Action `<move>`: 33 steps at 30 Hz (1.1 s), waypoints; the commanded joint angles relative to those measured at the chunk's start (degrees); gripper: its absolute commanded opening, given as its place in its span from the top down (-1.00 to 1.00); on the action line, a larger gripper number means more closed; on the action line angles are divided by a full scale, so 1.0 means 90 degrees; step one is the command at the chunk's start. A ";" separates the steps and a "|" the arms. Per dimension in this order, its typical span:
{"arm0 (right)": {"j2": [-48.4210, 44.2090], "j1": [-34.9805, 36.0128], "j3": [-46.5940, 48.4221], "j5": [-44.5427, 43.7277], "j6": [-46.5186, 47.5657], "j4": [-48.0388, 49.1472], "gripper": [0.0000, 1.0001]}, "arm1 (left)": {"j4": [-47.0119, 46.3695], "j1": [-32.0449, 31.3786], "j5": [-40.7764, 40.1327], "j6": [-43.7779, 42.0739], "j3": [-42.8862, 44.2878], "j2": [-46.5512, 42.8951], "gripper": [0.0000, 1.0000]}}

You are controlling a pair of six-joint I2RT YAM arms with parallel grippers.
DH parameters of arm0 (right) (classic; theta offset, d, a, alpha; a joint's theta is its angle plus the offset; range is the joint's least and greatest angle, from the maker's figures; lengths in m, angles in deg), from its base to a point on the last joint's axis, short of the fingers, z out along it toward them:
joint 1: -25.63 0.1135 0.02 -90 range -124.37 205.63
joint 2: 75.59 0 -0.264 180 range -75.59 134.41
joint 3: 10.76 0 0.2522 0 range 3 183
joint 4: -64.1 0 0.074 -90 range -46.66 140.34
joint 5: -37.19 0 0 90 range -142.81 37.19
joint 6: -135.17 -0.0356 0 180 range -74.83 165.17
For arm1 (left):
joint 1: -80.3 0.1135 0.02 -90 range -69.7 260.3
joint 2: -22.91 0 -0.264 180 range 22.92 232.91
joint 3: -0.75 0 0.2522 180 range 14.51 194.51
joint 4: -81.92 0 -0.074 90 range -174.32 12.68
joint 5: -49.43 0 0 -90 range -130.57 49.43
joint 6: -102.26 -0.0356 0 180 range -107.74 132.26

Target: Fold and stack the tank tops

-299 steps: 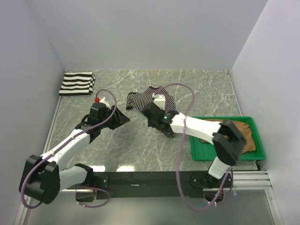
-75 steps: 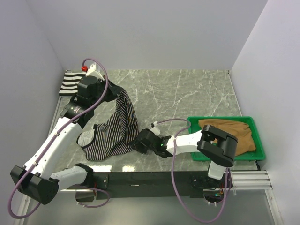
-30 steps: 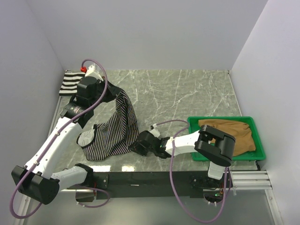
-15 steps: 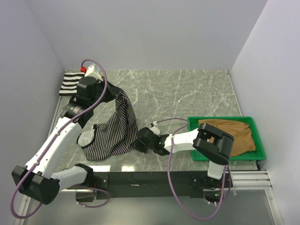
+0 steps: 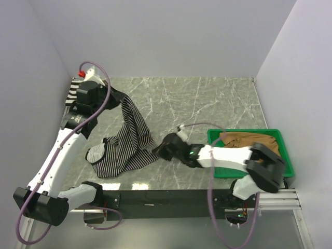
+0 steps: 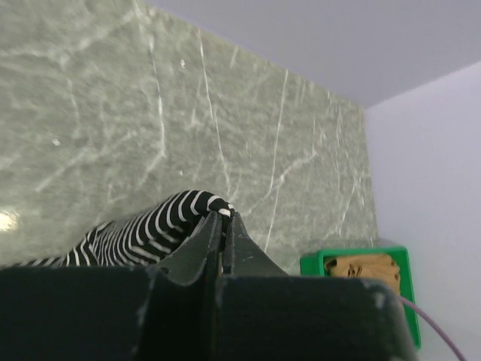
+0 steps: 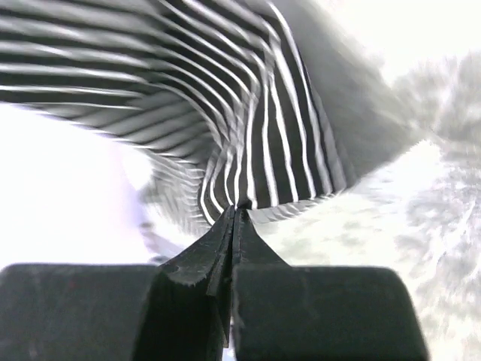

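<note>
The thin-pinstriped tank top [image 5: 127, 142] hangs stretched from a raised corner down to a heap on the marble table. My left gripper [image 5: 118, 98] is shut on that upper corner, high at the back left; the left wrist view shows the striped cloth [image 6: 161, 226] pinched at the gripper's [image 6: 222, 215] tips. My right gripper [image 5: 157, 151] is low at the top's right edge, shut on the hem [image 7: 263, 150]. The folded wide-striped tank top [image 5: 71, 96] lies at the back left, mostly behind the left arm. The tan tank top [image 5: 254, 141] lies in the tray.
A green plastic tray [image 5: 270, 131] stands at the right near the front edge, also seen as the tray [image 6: 312, 263] in the left wrist view. Grey walls close the table on three sides. The arm bases and a black rail run along the near edge.
My right gripper has shut on the pinstriped top's hem and has moved a little to the left and toward the front edge. My left gripper has pulled the top's corner back and to the left.
</note>
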 commanded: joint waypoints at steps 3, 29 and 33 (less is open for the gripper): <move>-0.2156 -0.1164 0.0085 -0.0368 0.1251 -0.0709 1.00 | -0.0176 0.0484 0.0059 -0.0104 0.1028 -0.0157 0.99; 0.0150 -0.5034 0.7181 0.3150 0.4632 -0.2021 1.00 | -0.3272 0.2457 0.1992 0.1019 0.4081 0.2502 0.99; -0.1694 -0.5044 0.4232 0.3090 0.4525 -0.1208 1.00 | -0.3126 0.2487 0.2041 0.1126 0.1518 0.1089 0.99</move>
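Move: The left hand, some 30 cm above the table, holds one gathered end of the striped tank top; the clear middle of the table lies about 5 cm ahead and 15 cm to its right. The loose cloth lies some 16 cm back and 2 cm left of it, the folded tank top about 22 cm ahead and 24 cm left. The right hand, low and pinching the near corner, has the clear middle about 20 cm straight ahead, 7 cm below; the loose cloth is 17 cm left, 1 cm back. The striped tank top is flung up and outward between both closed grippers: the right hand sweeps up some 45 cm, forward nearly 30 and to its right, while the left goes up and forward about 20 cm each and some 10 left, drawing the held ends apart. Both wrists tip fingers-up, the right by over 50 degrees; then both hands start back and down by several centimetres, still pinching. ##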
